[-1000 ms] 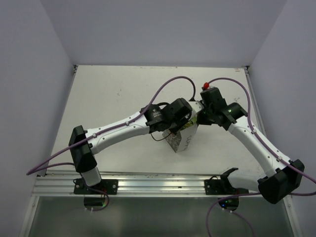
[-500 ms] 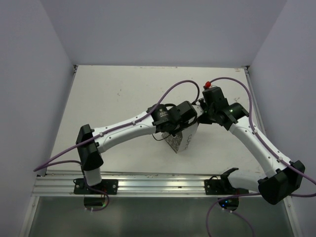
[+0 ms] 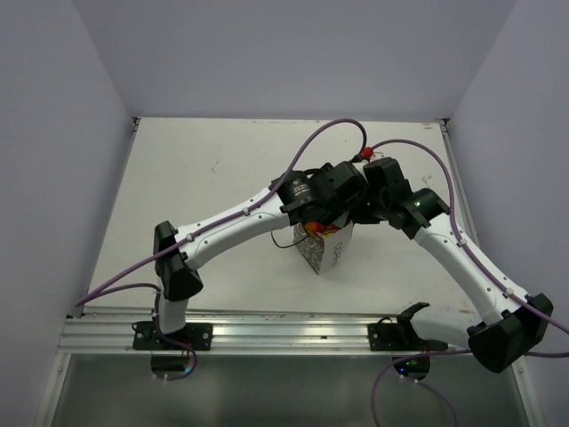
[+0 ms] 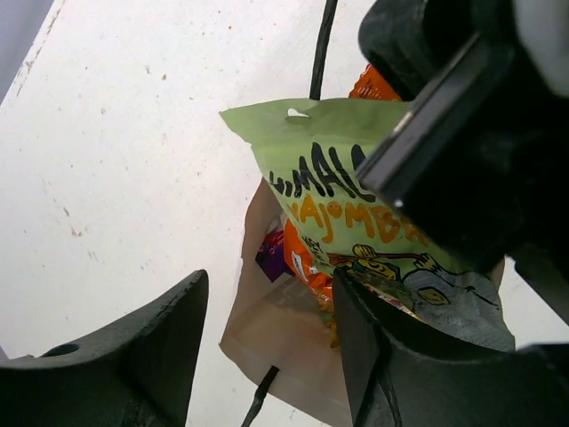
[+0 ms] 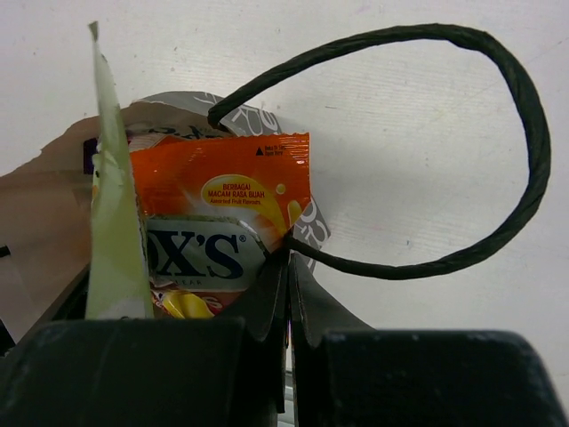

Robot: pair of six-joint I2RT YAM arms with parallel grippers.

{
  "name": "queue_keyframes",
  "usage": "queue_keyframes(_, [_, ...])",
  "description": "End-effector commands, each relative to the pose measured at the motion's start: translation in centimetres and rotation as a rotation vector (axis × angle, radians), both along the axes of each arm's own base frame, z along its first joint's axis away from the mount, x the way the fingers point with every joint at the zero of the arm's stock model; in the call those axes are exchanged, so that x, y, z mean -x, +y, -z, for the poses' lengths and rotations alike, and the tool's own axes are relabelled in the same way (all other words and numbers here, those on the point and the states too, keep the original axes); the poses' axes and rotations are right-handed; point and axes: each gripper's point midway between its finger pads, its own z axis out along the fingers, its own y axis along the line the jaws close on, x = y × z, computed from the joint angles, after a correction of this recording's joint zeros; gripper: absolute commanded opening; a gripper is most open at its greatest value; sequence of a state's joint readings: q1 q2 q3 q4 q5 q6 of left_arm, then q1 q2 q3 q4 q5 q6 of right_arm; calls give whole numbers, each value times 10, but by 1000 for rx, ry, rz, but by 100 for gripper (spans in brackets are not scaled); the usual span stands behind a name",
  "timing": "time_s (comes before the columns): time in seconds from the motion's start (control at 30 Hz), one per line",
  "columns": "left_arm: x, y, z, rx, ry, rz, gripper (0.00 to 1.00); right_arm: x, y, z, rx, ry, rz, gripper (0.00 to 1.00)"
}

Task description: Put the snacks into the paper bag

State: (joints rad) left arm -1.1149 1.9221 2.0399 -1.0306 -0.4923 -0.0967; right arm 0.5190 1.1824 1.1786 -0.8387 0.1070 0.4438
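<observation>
The white paper bag point(image 3: 331, 253) stands upright mid-table, its inner wall point(image 4: 284, 329) showing in the left wrist view. My left gripper point(image 4: 271, 277) hangs open just over the bag's mouth point(image 3: 320, 219). The pale green snack point(image 4: 347, 200) stands on end in the bag, free of the jaws, beside the right finger. An orange packet point(image 5: 222, 182) and a purple one point(image 4: 269, 256) sit lower inside. My right gripper point(image 5: 286, 262) is shut on the bag's rim where the black cord handle point(image 5: 524, 133) joins. From above, that gripper point(image 3: 360, 209) is at the bag's far right corner.
Both arms meet above the bag, and the right gripper's black body point(image 4: 471, 116) is close beside the left gripper. A second cord handle point(image 4: 322, 44) sticks out from the bag's rim above the white table point(image 3: 213, 178). Grey walls close in the back and sides.
My left gripper has moved up and toward the back, and its jaws have opened, leaving the green packet standing in the bag. The right gripper has kept its hold.
</observation>
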Motion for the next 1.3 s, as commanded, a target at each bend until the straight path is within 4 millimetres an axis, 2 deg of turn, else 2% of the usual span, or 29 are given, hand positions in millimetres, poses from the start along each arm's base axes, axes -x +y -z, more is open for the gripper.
queue_keyframes(0.0, [4, -10, -69, 224, -84, -9, 62, 4, 19, -6, -38, -6, -86, 0])
queue_keyframes(0.1, [17, -6, -66, 229, -23, 5, 63, 3, 19, -4, -37, -2, -88, 0])
queue_keyframes(0.2, [22, 3, -72, 258, -16, -19, 64, 3, 19, -3, -37, 1, -91, 0])
queue_keyframes(0.23, [22, 12, -82, 275, -42, -33, 64, 4, 19, -2, -37, 2, -90, 0])
queue_keyframes(0.27, [22, 17, -78, 260, -48, -40, 64, 4, 19, -3, -40, 2, -87, 0])
queue_keyframes(0.37, [21, 35, -92, 265, -99, -74, 61, 4, 19, -3, -36, 2, -87, 0])
queue_keyframes(0.43, [23, 44, -90, 249, -109, -74, 59, 4, 18, -3, -34, 0, -85, 0])
queue_keyframes(0.53, [23, 51, -76, 214, -108, -80, 59, 3, 19, -2, -35, 3, -84, 0])
queue_keyframes(0.6, [24, 44, -64, 226, -94, -58, 60, 3, 20, -2, -37, 4, -88, 0])
queue_keyframes(0.7, [27, 33, -60, 272, -78, -15, 62, 4, 20, -3, -40, 3, -86, 0])
queue_keyframes(0.8, [28, 25, -41, 266, -54, 20, 65, 5, 19, -4, -41, 1, -84, 0])
queue_keyframes(0.83, [31, 25, -24, 247, -23, 38, 65, 4, 19, -4, -41, -3, -82, 0])
queue_keyframes(0.93, [22, 26, -16, 295, -8, 34, 66, 5, 18, -5, -40, -4, -81, 0])
queue_keyframes(0.97, [17, 34, -5, 282, 0, 16, 66, 5, 17, -5, -36, -4, -77, 0])
queue_keyframes(1.03, [9, 40, -6, 303, -13, 2, 65, 5, 16, -6, -36, -11, -72, 0])
queue_keyframes(1.07, [1, 50, 1, 293, -9, -23, 65, 5, 15, -7, -36, -13, -71, 0])
queue_keyframes(1.13, [-10, 60, -2, 311, -27, -52, 65, 5, 16, -6, -36, -11, -72, 0])
queue_keyframes(1.27, [-22, 70, -9, 326, -63, -79, 65, 5, 16, -5, -37, -6, -75, 0])
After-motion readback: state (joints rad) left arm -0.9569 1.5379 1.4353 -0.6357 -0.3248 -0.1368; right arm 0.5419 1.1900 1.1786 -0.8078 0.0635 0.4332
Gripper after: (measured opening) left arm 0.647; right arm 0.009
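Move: The green pouch stands in the paper bag's mouth, about 4 cm to the left hand's right, 3 cm ahead and a couple of centimetres below the hand point. The orange pack is wedged some 4 cm to the right of the pouch and 2 cm farther out; the bag's loose left handle hangs about 6 cm left of the hand and 3 cm back. From the right hand, the pouch is roughly 7 cm left and slightly ahead. With its fingers staying open, the left hand lifts about 7 cm off the bag's mouth while swinging left and a little back, clear of the right gripper, then sinks some 10 cm and turns forward and farther left along the pouch's left side, rolling about 15 degrees with its left side down. The right hand keeps its closed pinch on the bag's right rim by the handle and draws it about 1.5 cm left. ##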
